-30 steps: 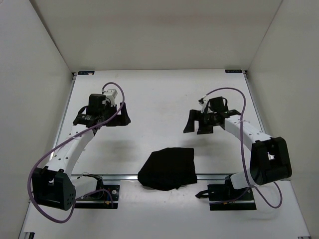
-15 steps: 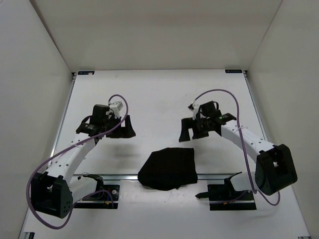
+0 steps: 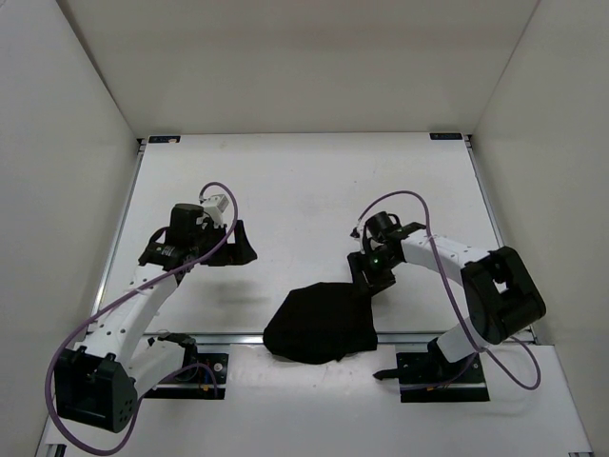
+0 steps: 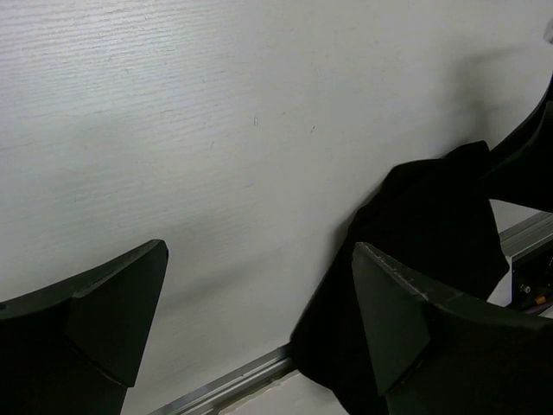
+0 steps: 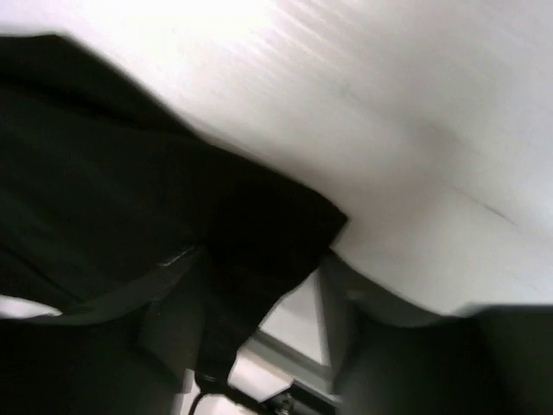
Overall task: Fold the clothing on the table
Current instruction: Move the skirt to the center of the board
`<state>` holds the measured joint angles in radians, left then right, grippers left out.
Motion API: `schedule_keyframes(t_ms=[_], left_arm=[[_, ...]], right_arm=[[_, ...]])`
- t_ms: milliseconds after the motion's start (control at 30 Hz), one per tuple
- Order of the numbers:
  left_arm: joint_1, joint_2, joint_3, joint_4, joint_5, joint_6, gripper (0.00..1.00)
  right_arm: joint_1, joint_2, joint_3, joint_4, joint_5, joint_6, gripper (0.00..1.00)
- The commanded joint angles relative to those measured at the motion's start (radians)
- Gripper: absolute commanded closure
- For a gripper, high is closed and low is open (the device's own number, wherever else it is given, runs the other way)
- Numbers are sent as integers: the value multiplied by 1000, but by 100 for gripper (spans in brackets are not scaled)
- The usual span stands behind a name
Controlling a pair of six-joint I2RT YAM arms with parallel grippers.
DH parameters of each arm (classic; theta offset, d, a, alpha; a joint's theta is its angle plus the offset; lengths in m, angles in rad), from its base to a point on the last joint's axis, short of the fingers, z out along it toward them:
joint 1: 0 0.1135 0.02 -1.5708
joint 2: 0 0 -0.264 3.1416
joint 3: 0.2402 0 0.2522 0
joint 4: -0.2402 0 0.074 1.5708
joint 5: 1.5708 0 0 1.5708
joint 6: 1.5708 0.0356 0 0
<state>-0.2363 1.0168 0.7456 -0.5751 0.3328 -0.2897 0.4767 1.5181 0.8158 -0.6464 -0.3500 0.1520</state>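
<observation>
The clothing [image 3: 319, 324] is a plain black bundle lying at the near edge of the white table [image 3: 295, 181], partly over the metal rail. My right gripper [image 3: 366, 278] is down at its far right corner. In the blurred right wrist view the clothing [image 5: 121, 164] fills the left side. Its corner lies between the fingers of my right gripper [image 5: 259, 270], which stand partly apart with white table showing in the gap. My left gripper [image 3: 240, 246] hovers wide open left of the garment. The left wrist view has the clothing [image 4: 423, 216] behind the right finger [image 4: 406, 320] and nothing held.
A metal rail [image 3: 219, 335] runs along the table's near edge under the garment. Both arm bases [image 3: 200, 373] are bolted just on the near side of it. White walls close in on the left, right and far sides. Purple cables loop from each arm.
My right gripper has swung toward the near edge, down onto the garment's far right corner, with its jaws narrowing. The left arm shifted only slightly and stayed open.
</observation>
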Motion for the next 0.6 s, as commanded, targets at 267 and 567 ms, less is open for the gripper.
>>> schedule_keyframes(t_ms=[267, 567], left_arm=[[5, -37, -8, 17, 8, -17, 2], [18, 55, 98, 37, 3, 18, 1]], right_arm=[[-41, 37, 250, -19, -9, -29, 100], [-219, 240, 1211, -91, -59, -46, 100]])
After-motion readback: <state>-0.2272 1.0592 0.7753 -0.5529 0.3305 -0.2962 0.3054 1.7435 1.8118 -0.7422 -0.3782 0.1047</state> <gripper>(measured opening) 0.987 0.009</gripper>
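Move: The skirt corner to grip lies right at the right fingertips, about 2 cm below the hand point, with the skirt's middle some 9 cm back and 10 cm to its left. The board's metal front rail runs about 12 cm back, straight behind this hand. From the waiting left hand, the same corner is about 28 cm to the right, 6 cm back and 12 cm lower. Shut the half-open right gripper on the skirt's corner with the hand almost still, then swing the pinched corner up and forward fast, about 25 cm each way with a slight drift left, away from the front rail. Let the wrist tip up nearly 40 degrees as it goes and keep the fingers shut. ##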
